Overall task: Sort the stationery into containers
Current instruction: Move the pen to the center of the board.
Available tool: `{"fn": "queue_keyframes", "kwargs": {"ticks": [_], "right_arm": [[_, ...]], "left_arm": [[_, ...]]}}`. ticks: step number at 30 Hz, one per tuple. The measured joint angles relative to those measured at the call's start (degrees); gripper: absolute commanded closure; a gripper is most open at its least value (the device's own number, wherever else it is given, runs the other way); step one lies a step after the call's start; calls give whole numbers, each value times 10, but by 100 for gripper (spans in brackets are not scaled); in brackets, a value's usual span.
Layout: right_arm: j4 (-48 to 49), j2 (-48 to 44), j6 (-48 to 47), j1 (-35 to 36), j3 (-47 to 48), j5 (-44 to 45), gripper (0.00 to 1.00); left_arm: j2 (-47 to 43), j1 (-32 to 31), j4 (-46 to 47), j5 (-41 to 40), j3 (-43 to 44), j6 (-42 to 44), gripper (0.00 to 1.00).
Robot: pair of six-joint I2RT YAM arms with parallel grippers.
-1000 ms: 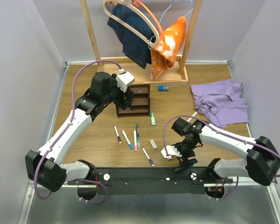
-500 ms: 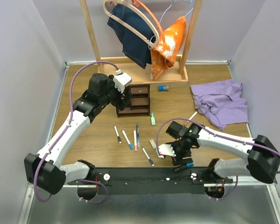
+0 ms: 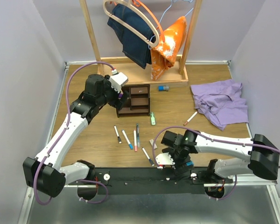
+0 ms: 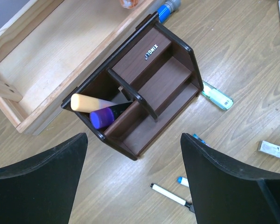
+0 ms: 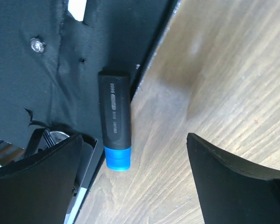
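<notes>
The dark brown organizer (image 3: 136,99) (image 4: 149,84) stands at mid-table, with a purple highlighter (image 4: 101,117) and an orange-tipped piece (image 4: 86,102) in its back slot. My left gripper (image 3: 122,97) (image 4: 130,186) hovers open just above its left side. Several white pens (image 3: 127,139) lie in front of it, one with a black tip (image 4: 170,194). A green highlighter (image 3: 152,118) (image 4: 216,96) and a beige eraser (image 4: 274,150) lie nearby. My right gripper (image 3: 176,159) (image 5: 135,186) is open and low at the near edge, beside a black marker with a blue cap (image 5: 115,126) (image 3: 187,164).
The light-wood clothes rack (image 3: 144,74) with hanging clothes stands behind the organizer, its base close to it. A blue-capped item (image 3: 164,87) lies by the rack. A purple cloth (image 3: 221,101) is at the right, with a pink-tipped pen (image 3: 191,117) near it. The black base plate (image 5: 60,70) borders the marker.
My right arm turned its gripper nearly in place, its jaws spread wider, and it uncovered the pink-tipped pen. The left gripper drifted slightly left.
</notes>
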Motion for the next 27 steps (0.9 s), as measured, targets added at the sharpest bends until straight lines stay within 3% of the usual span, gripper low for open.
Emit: {"fn": "queue_keyframes", "kwargs": {"ticks": [7, 21, 27], "right_arm": [[3, 15, 34, 32, 0, 19, 0], [102, 34, 44, 43, -37, 198, 0], [169, 35, 30, -1, -33, 265, 0]], "left_arm": [[-4, 11, 0, -1, -2, -2, 10], [-8, 20, 1, -2, -5, -8, 11], [7, 19, 1, 16, -4, -11, 11]]}}
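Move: The black pen with the blue cap lies along the board's near edge. Its middle is about 3 cm to the right gripper's left, 1 cm back and 3 cm below, with the cap end almost under the open fingers. From that gripper the black-tipped white marker lies roughly 20 cm left and 4 cm ahead, the eraser some 17 cm left and 11 cm ahead. From the left gripper, the pen is about 32 cm right, 27 cm back and 24 cm below. Sweep the right gripper forward with its fingers kept wide open, about 9 cm from the near edge in over the board. Ease back a touch first, dip some 2 cm as the forward run gets going, then rise a little, swinging the fingertips forward by nearly 30 degrees. Keep the rear finger behind the cap end and push the pen along, without closing on it. ##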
